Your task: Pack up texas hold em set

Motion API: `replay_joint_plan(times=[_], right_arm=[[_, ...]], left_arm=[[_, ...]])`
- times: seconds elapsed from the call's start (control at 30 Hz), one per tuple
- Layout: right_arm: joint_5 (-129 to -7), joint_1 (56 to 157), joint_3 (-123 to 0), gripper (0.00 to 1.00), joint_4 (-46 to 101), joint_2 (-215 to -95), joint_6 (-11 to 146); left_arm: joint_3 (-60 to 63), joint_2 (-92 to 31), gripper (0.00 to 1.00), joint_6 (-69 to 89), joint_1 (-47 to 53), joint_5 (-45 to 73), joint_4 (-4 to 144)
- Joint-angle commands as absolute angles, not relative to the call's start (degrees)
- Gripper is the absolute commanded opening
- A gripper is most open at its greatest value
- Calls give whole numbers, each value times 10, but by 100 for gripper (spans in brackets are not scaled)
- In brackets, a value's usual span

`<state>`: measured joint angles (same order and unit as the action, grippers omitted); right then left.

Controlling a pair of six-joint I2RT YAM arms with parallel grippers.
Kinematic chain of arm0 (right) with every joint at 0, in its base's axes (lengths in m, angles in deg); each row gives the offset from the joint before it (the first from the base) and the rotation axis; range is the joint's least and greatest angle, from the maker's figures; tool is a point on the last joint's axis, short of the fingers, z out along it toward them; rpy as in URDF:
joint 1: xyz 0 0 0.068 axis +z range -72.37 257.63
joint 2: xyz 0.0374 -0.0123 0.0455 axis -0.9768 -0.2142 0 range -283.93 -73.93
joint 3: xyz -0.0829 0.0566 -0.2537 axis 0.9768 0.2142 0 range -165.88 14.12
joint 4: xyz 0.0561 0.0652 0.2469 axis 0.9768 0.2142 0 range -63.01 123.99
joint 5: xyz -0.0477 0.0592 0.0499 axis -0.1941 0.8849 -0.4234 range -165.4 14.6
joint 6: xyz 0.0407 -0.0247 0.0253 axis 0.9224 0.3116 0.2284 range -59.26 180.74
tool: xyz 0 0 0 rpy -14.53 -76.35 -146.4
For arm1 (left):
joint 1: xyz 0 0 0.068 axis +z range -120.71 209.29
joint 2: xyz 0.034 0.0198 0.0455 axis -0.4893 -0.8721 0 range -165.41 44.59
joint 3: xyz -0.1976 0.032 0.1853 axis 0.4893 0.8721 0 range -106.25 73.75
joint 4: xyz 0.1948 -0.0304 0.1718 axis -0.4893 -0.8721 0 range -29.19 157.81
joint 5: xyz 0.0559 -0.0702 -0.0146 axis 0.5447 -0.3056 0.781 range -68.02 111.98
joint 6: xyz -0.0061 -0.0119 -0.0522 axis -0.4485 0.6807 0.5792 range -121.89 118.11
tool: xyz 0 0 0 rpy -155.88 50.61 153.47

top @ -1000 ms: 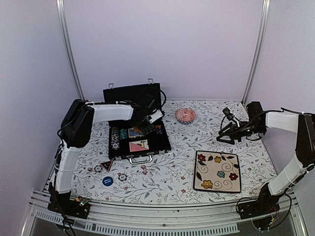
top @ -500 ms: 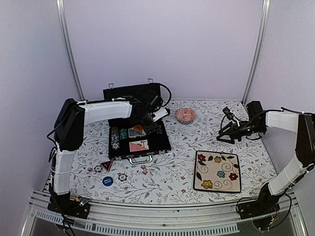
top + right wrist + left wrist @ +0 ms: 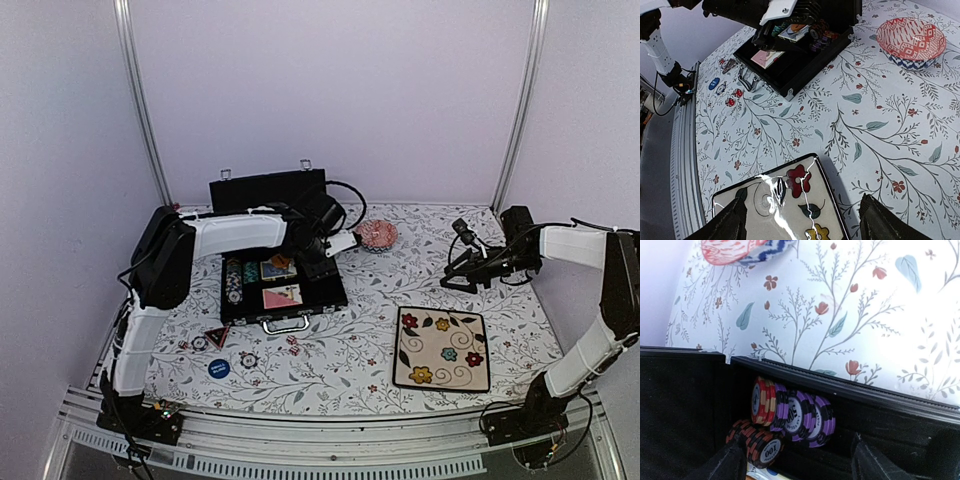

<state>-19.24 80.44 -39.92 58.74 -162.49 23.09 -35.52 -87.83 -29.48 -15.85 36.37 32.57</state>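
The black case [image 3: 300, 305] lies open on the table with its lid [image 3: 268, 190] upright. Stacks of poker chips [image 3: 233, 280] and card decks [image 3: 283, 296] lie inside. My left gripper [image 3: 328, 256] hovers open over the case's right end. In the left wrist view, purple chips [image 3: 805, 415], red and cream chips [image 3: 762, 399] and black "100" chips [image 3: 760, 446] lean against the case wall [image 3: 875, 402], beyond my empty left gripper [image 3: 797, 466]. In front of the case lie the blue button [image 3: 218, 367], loose chips [image 3: 248, 360] and small dice [image 3: 293, 345]. My right gripper [image 3: 462, 276] hangs open above the table, right of the case.
A cream square plate with flowers [image 3: 441, 347] lies at the front right, below my right gripper [image 3: 810, 222] in the right wrist view. A small pink patterned bowl [image 3: 377, 234] stands just right of the case. The case's silver handle [image 3: 285, 323] faces the front edge.
My left arm has swung to the right, carrying its gripper from over the case's middle to its right end. The right arm has not moved.
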Motion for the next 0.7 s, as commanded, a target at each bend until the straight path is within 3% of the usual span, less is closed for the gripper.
replay_joint_plan(times=[0.0, 0.67], right_arm=[[-182, 802, -414, 78, 595, -1633, 219], [-183, 802, -417, 78, 599, -1647, 217]], left_arm=[[-376, -905, 72, -306, -154, 375, 326], [-445, -952, 71, -306, -109, 395, 354]])
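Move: The loose row of purple and red poker chips in the case's back right compartment lies just ahead of the left hand, about 3 cm forward, 2 cm right and 3 cm lower. The red-black chips sit some 5 cm ahead and 1 cm to its left. The blue card deck is roughly 10 cm left and 2 cm ahead, and the pink deck 9 cm left and 7 cm back. From the idle right hand, the purple row lies about 33 cm left and 14 cm ahead, 10 cm below. With its rear finger coming up against the near end of the purple chip row, the left hand pushes the chips forward towards the case's hinge. It first dips nearly 2 cm into the compartment, then sweeps about 5 cm forward, drifting slightly left and rising again, fingers staying open. ##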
